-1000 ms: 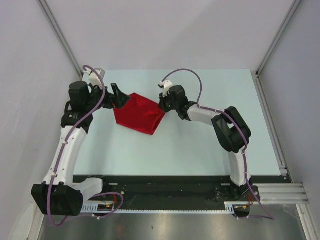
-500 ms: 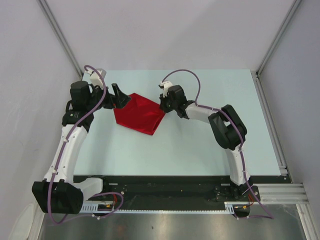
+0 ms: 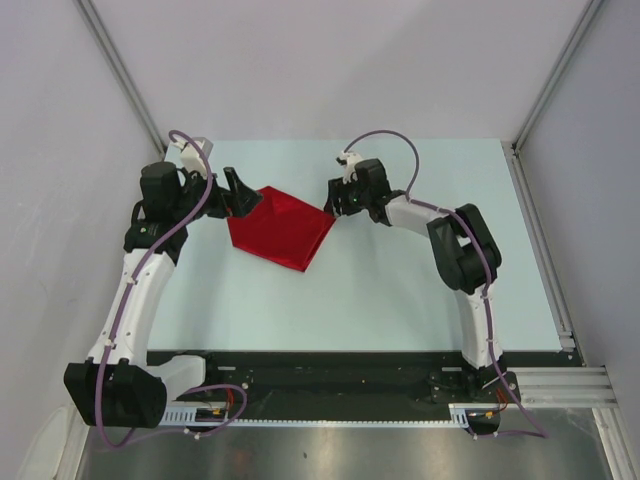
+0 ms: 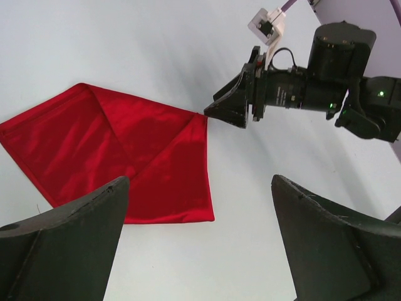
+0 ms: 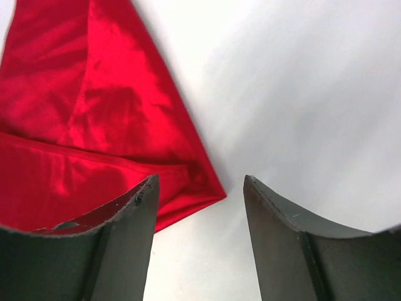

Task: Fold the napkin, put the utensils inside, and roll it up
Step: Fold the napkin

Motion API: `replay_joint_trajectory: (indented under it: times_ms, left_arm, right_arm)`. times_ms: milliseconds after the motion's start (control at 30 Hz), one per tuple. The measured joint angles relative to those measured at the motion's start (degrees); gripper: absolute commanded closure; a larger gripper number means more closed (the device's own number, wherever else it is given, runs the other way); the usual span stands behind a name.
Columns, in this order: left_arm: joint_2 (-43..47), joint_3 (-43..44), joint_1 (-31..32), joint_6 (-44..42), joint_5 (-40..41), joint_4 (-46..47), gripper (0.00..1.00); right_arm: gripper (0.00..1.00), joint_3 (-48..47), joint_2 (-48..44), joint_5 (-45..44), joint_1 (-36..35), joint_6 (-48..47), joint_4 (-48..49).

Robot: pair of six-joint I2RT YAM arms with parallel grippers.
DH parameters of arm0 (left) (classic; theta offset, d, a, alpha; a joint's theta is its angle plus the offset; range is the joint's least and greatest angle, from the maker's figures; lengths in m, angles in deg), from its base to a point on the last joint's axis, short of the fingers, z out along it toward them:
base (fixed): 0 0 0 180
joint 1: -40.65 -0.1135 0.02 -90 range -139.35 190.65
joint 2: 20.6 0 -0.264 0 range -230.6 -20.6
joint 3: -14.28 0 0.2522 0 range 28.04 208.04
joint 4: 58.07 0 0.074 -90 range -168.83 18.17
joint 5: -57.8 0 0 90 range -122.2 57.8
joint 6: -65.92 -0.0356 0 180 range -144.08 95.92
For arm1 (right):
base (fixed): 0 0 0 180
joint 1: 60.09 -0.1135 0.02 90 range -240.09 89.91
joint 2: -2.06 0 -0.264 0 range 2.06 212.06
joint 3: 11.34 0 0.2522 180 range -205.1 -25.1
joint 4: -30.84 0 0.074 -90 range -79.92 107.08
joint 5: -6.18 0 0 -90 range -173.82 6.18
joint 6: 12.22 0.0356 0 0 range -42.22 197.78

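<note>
The red napkin (image 3: 278,228) lies folded on the pale table, with a corner flap laid over it; it also shows in the left wrist view (image 4: 125,157) and the right wrist view (image 5: 88,119). My right gripper (image 3: 334,205) (image 5: 200,179) is open just off the napkin's right corner, with nothing between its fingers; the left wrist view shows this right gripper (image 4: 227,108) at that corner. My left gripper (image 3: 240,194) (image 4: 200,182) is open wide at the napkin's left edge, over bare table. The utensils are out of view.
The pale blue table top (image 3: 420,290) is bounded by grey walls with metal rails (image 3: 545,90) at the back corners. A black base strip (image 3: 330,375) runs along the near edge, where both arms are mounted.
My right gripper has opened, let go of the napkin's right corner and drawn back a little to the right. The corner now lies flat. The left arm has not moved.
</note>
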Motion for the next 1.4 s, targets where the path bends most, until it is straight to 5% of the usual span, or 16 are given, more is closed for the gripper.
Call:
replay_joint_trajectory:
  times_ms: [733, 1267, 1400]
  left_arm:
    - [-0.22, -0.02, 0.0, 0.52, -0.55, 0.37, 0.0]
    - [-0.22, -0.07, 0.0, 0.55, -0.59, 0.37, 0.0]
    - [-0.22, -0.07, 0.0, 0.66, -0.61, 0.39, 0.0]
  right_arm:
    - [0.4, -10.25, 11.47, 21.35, 4.9, 7.82, -1.49]
    - [0.97, -7.3, 11.87, 21.73, 5.03, 10.14, 0.87]
    - [1.0, -3.65, 10.23, 21.42, 5.11, 12.0, 3.39]
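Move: The napkin's right-hand corner lies nearly under the right hand's parted fingers, level with them in reach, about 1 cm to the left and 4 cm below. From that hand, the napkin's near corner is some 15 cm back and 8 cm left, and its far corner about 8 cm ahead and 18 cm left, both at table height. From the left hand, the right-hand corner is roughly 14 cm ahead, 20 cm right and 26 cm below. The napkin's right-hand corner gets pinched by the right hand, which first shifts about 2 cm forward, then swings back and left while sinking some 4 cm in all onto the corner. The wrist turns roughly 20 degrees so the fingers point more to the left; after a short pause low down, the half-open fingers close on the cloth, drawing back about 1 cm as they shut. ##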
